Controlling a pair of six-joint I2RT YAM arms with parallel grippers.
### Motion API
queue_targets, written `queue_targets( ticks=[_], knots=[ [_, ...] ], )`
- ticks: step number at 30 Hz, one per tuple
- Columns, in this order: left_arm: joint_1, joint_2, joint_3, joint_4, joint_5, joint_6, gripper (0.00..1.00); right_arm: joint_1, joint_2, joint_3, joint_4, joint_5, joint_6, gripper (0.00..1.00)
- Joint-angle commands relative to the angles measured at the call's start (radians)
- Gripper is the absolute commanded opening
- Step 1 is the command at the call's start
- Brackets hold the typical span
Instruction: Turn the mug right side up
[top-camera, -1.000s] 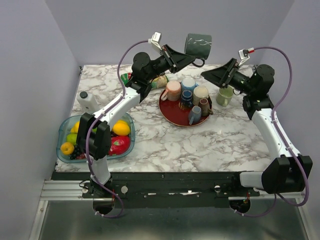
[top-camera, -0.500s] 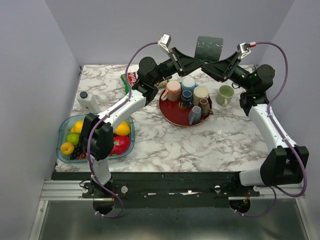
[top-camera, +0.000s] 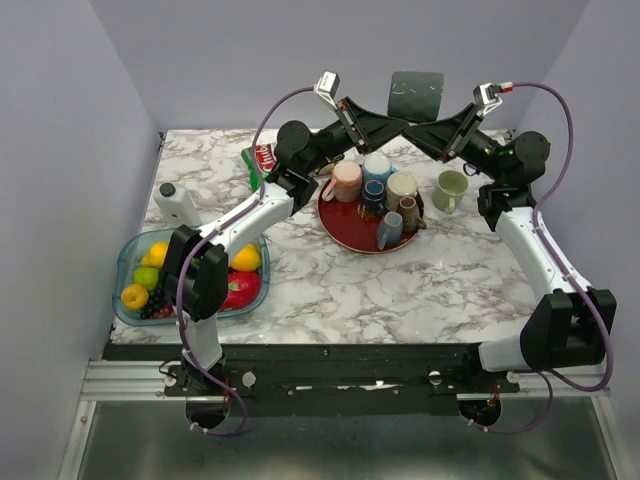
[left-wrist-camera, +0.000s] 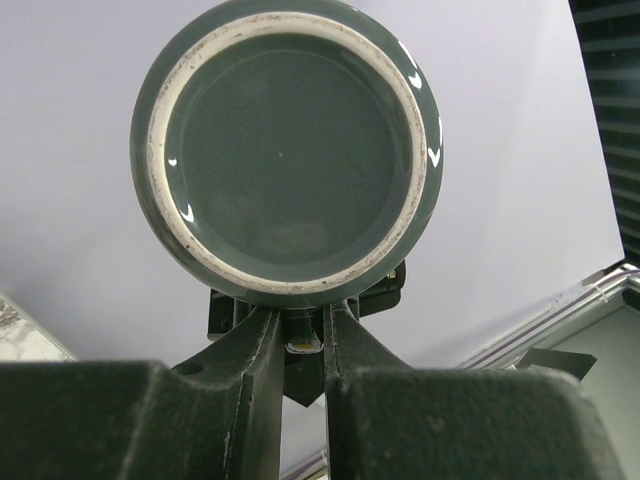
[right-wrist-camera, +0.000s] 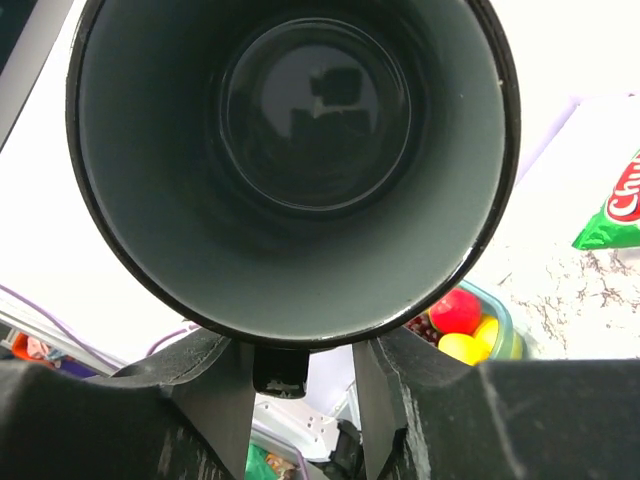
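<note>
A dark green mug (top-camera: 416, 95) hangs in the air above the back of the table, lying on its side. My left gripper (top-camera: 399, 122) is shut on its handle from the left. In the left wrist view the mug's base (left-wrist-camera: 285, 150) faces the camera just above the left gripper (left-wrist-camera: 298, 330). My right gripper (top-camera: 427, 127) meets the mug from the right. The right wrist view looks into the mug's mouth (right-wrist-camera: 300, 150). The handle (right-wrist-camera: 280, 370) sits between the right gripper's (right-wrist-camera: 300, 375) fingers, with a gap still showing beside one finger.
A red tray (top-camera: 345, 232) with several mugs sits mid-table under both arms. A light green mug (top-camera: 449, 190) stands to its right. A fruit bowl (top-camera: 125, 262), a white bottle (top-camera: 176, 203) and a chips bag (top-camera: 262, 158) are on the left.
The left arm has lifted the mug higher and turned it. The right arm has risen to the mug, and its jaws have narrowed around the handle.
</note>
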Motion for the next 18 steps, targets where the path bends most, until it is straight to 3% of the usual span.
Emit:
queue_targets(
  ticks=[1,4,5,8,9,11,18],
  knots=[
    [-0.008,-0.027,-0.008,0.101,0.003,0.025,0.0,-0.002,0.002,0.016,0.005,0.028,-0.014,0.47],
    [-0.008,-0.039,-0.011,0.079,0.0,0.045,0.0,-0.003,-0.006,0.019,-0.032,0.031,-0.042,0.4],
    [-0.008,-0.041,-0.011,0.076,0.001,0.054,0.0,-0.006,-0.009,0.025,-0.044,0.028,-0.059,0.3],
    [-0.007,-0.05,-0.013,0.062,0.001,0.068,0.0,-0.006,-0.017,0.036,-0.088,0.035,-0.091,0.18],
    [-0.008,-0.053,-0.016,0.061,0.003,0.071,0.0,-0.008,-0.018,0.039,-0.099,0.042,-0.097,0.09],
    [-0.008,-0.055,-0.02,0.058,0.004,0.074,0.0,-0.009,-0.023,0.044,-0.128,0.048,-0.12,0.01],
    [-0.005,-0.065,-0.023,0.012,0.026,0.108,0.0,-0.009,-0.049,0.081,-0.272,0.091,-0.22,0.01]
  ],
)
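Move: Hanging on its side just above both hands, the dark green mug has its middle about 5 cm up and 3 cm ahead of the left fingers, 2 cm to their right, and some 6 cm up and 3 cm ahead of the right ones. From the right hand, all nearly 40 cm lower, the light green mug stands 16 cm ahead and 20 cm right, the cream mug 16 ahead and 8 right, the light blue mug 22 ahead and 1 right. Closing from about half open, the right fingers pinch the dark green mug's down-hanging handle from the mouth side while the left fingers keep their pinch on it from the base side. As this happens, both hands ease down together about 1.5 cm and drift a little under 1 cm forward, the right hand's grip effort rising until its fingers stop on the handle. ##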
